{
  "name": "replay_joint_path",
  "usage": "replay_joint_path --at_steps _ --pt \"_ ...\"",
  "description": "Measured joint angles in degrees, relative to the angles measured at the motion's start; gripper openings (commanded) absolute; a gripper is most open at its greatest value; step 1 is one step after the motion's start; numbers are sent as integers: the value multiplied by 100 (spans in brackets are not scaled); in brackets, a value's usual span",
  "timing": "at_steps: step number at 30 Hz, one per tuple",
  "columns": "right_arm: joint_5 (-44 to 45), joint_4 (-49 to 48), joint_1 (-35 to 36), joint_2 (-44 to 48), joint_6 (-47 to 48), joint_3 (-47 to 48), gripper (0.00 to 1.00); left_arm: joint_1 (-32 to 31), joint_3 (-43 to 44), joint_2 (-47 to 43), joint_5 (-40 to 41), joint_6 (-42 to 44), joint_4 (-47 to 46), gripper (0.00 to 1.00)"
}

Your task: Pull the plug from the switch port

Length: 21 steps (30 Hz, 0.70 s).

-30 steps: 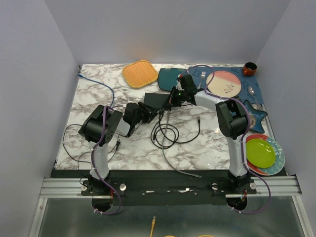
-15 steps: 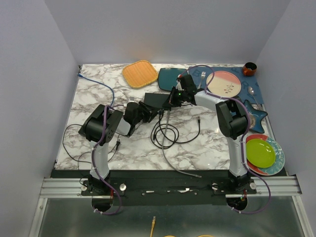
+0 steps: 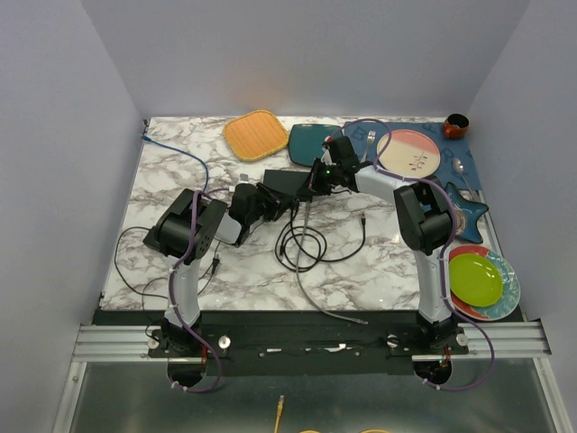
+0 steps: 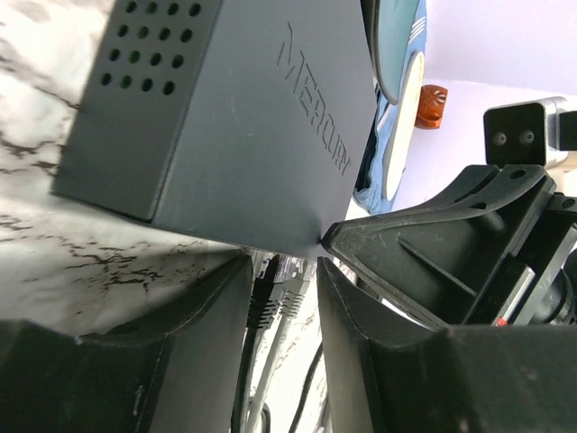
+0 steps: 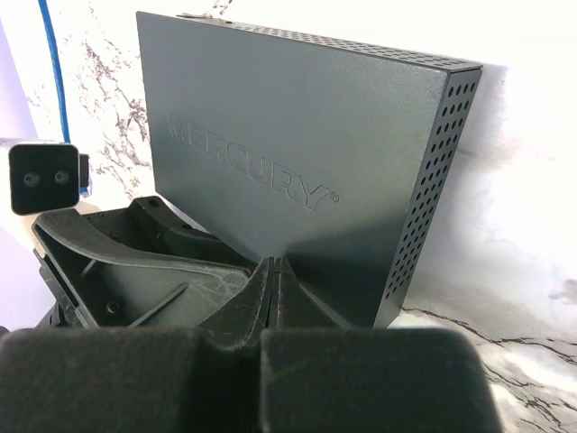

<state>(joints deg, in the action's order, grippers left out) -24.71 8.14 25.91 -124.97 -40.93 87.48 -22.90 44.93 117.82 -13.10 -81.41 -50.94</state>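
Observation:
The switch is a flat matte-black box at mid-table; it also shows in the left wrist view and the right wrist view. A black plug and a pale grey plug sit side by side in ports on its near edge. My left gripper is open, its fingers on either side of both plugs. My right gripper is shut and empty, its tips pressed on the switch's top face.
Black and grey cables coil in front of the switch. A teal square plate and an orange mat lie behind it. A pink plate, an orange cup and stacked plates are at the right. A blue cable runs at the left.
My left gripper has moved a little right and forward, closer to the switch's edge. The right arm and the switch have stayed put.

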Motion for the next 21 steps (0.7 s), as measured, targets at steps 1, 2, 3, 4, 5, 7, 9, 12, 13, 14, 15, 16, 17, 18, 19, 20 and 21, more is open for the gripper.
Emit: replay_joint_path --at_steps 1,2,3,4,5,7,9,12,13,14,15,16,17,18,19,20,21 --pt "0 0 0 0 0 0 1 -11 28 4 0 4 39 47" --pt "0 0 0 0 0 0 1 -24 55 9 2 15 72 45" --pt "0 0 0 0 0 0 1 -33 63 11 7 17 94 44" --pt "0 0 0 0 0 0 1 -37 68 13 20 22 109 43" --pt "0 0 0 0 0 0 1 -39 72 13 24 28 140 40" --pt "0 0 0 0 0 0 1 -37 87 15 24 37 168 39" --pt "0 2 0 0 0 0 1 -44 140 15 20 46 214 37" --pt "-2 4 0 0 0 0 1 -48 179 15 17 42 258 32" --pt "-2 4 0 0 0 0 1 -48 195 15 11 37 275 30" --pt "-4 4 0 0 0 0 1 -48 208 15 2 37 280 26" --pt "-4 4 0 0 0 0 1 -48 225 15 -4 39 295 25" --pt "-4 4 0 0 0 0 1 -48 236 15 -7 37 304 24" --pt "-4 4 0 0 0 0 1 -48 240 15 -9 42 306 22" --pt "-4 4 0 0 0 0 1 -50 243 15 -11 48 304 22" --pt "-4 7 0 0 0 0 1 -50 243 15 -13 50 304 22" --pt "-7 7 0 0 0 0 1 -50 245 15 -17 50 304 24" --pt "-4 7 0 0 0 0 1 -50 245 15 -17 52 304 27"
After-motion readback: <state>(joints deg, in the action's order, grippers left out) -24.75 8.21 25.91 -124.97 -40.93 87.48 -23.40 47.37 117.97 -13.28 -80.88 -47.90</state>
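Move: Just right of the left fingertips, about 2 cm away and 1 cm lower, the black plug sits in the switch's near side; the grey plug is some 3 cm right of the black one. The switch's middle lies about 5 cm ahead of the left hand and level with it sideways, 1 cm down. From the right hand, the black plug is roughly 4 cm left, 3 cm back and 2 cm lower. Easing less than 1 cm to the right and slightly forward along the switch's near side, the left hand narrows its half-open fingers to about a quarter open around the black plug, with the grey plug close beside it; the wrist hardly turns. The right arm holds still, its shut fingertips still resting on the switch's near right part. ##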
